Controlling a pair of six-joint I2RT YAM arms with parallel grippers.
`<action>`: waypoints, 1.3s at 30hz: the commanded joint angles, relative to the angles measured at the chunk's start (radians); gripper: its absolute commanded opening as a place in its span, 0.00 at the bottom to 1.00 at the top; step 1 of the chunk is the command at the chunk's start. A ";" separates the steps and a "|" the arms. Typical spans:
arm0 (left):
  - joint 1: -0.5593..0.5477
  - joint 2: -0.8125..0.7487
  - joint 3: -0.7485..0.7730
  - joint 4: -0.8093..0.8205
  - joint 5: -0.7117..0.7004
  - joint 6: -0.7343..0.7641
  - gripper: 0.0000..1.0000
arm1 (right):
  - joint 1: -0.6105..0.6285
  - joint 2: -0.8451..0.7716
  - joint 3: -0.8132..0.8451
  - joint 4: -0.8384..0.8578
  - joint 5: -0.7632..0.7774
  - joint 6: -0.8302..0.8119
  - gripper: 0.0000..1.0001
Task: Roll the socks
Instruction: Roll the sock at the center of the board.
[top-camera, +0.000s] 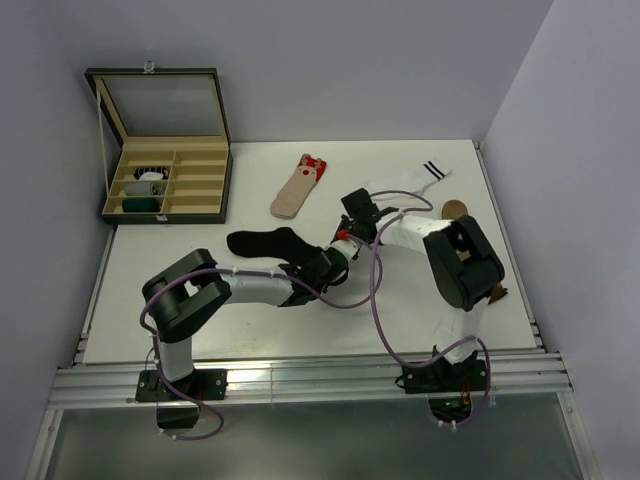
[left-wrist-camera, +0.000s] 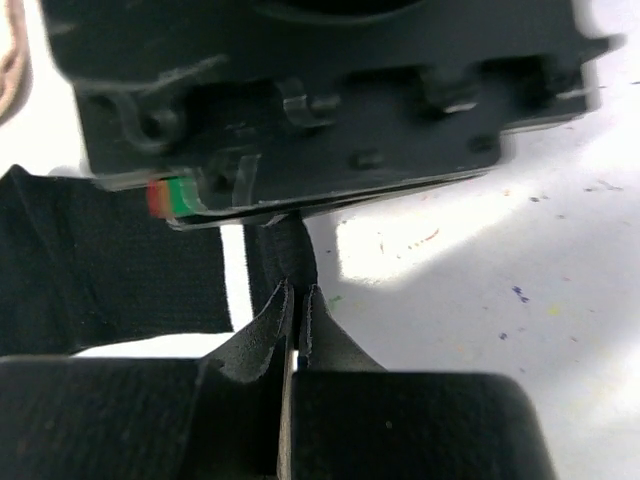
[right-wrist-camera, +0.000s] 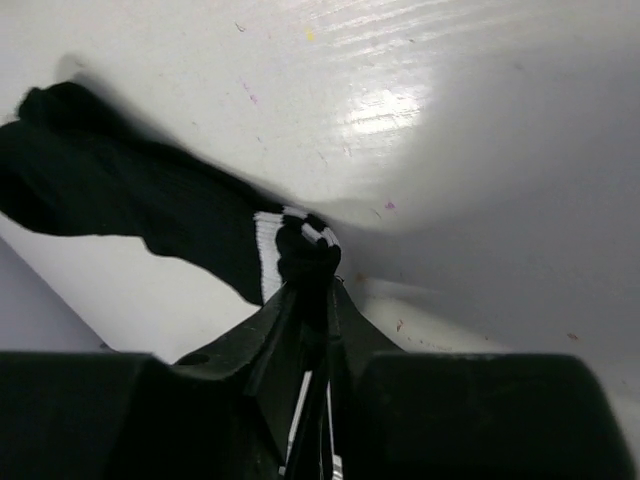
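Note:
The black sock (top-camera: 262, 242) with white cuff stripes lies at the table's middle, its toe to the left. My left gripper (top-camera: 336, 260) is shut on the cuff end; in the left wrist view its tips (left-wrist-camera: 298, 296) pinch a fold of black fabric (left-wrist-camera: 90, 270). My right gripper (top-camera: 350, 232) is opening at the same cuff just beyond; its tips (right-wrist-camera: 312, 285) are at the bunched striped cuff, with the black sock (right-wrist-camera: 110, 195) stretching away to the left. The two grippers almost touch. A beige sock (top-camera: 298, 187) with a red cuff lies behind.
A white sock (top-camera: 415, 182) with black stripes and a brown sock (top-camera: 456, 208) lie at the back right. An open wooden box (top-camera: 165, 185) with compartments stands at the back left, a few rolled items in its left compartments.

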 joint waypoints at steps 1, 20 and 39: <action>0.056 -0.054 0.004 -0.080 0.191 -0.076 0.00 | -0.032 -0.134 -0.059 0.134 0.051 0.018 0.25; 0.444 -0.115 -0.142 0.078 0.901 -0.607 0.00 | -0.030 -0.320 -0.356 0.523 0.094 0.057 0.52; 0.581 0.012 -0.203 0.221 1.114 -0.814 0.01 | 0.076 -0.128 -0.252 0.474 0.097 0.041 0.52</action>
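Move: The left fingers are already shut on the cuff of the black sock; the sock's middle lies about 11 cm to their left and 3 cm ahead, its toe some 21 cm left and 3 cm ahead, both about 1 cm lower. The beige-red sock is roughly 16 cm ahead and 8 cm left of the left hand. For the right hand, already loosening, the cuff sits about 2 cm back and 1 cm below; the white sock is about 14 cm ahead and 19 cm right. Up and to its right, the right hand lets go of the black cuff as its fingers open to half, lifting some 7 cm, then turns back left and down to hover, still open, about 1 cm above its start, at the cuff. The left hand keeps its pinch, easing forward-left, then left, about 4 cm over the board, while rolling strongly and swinging its fingers from forward towards pointing right. ##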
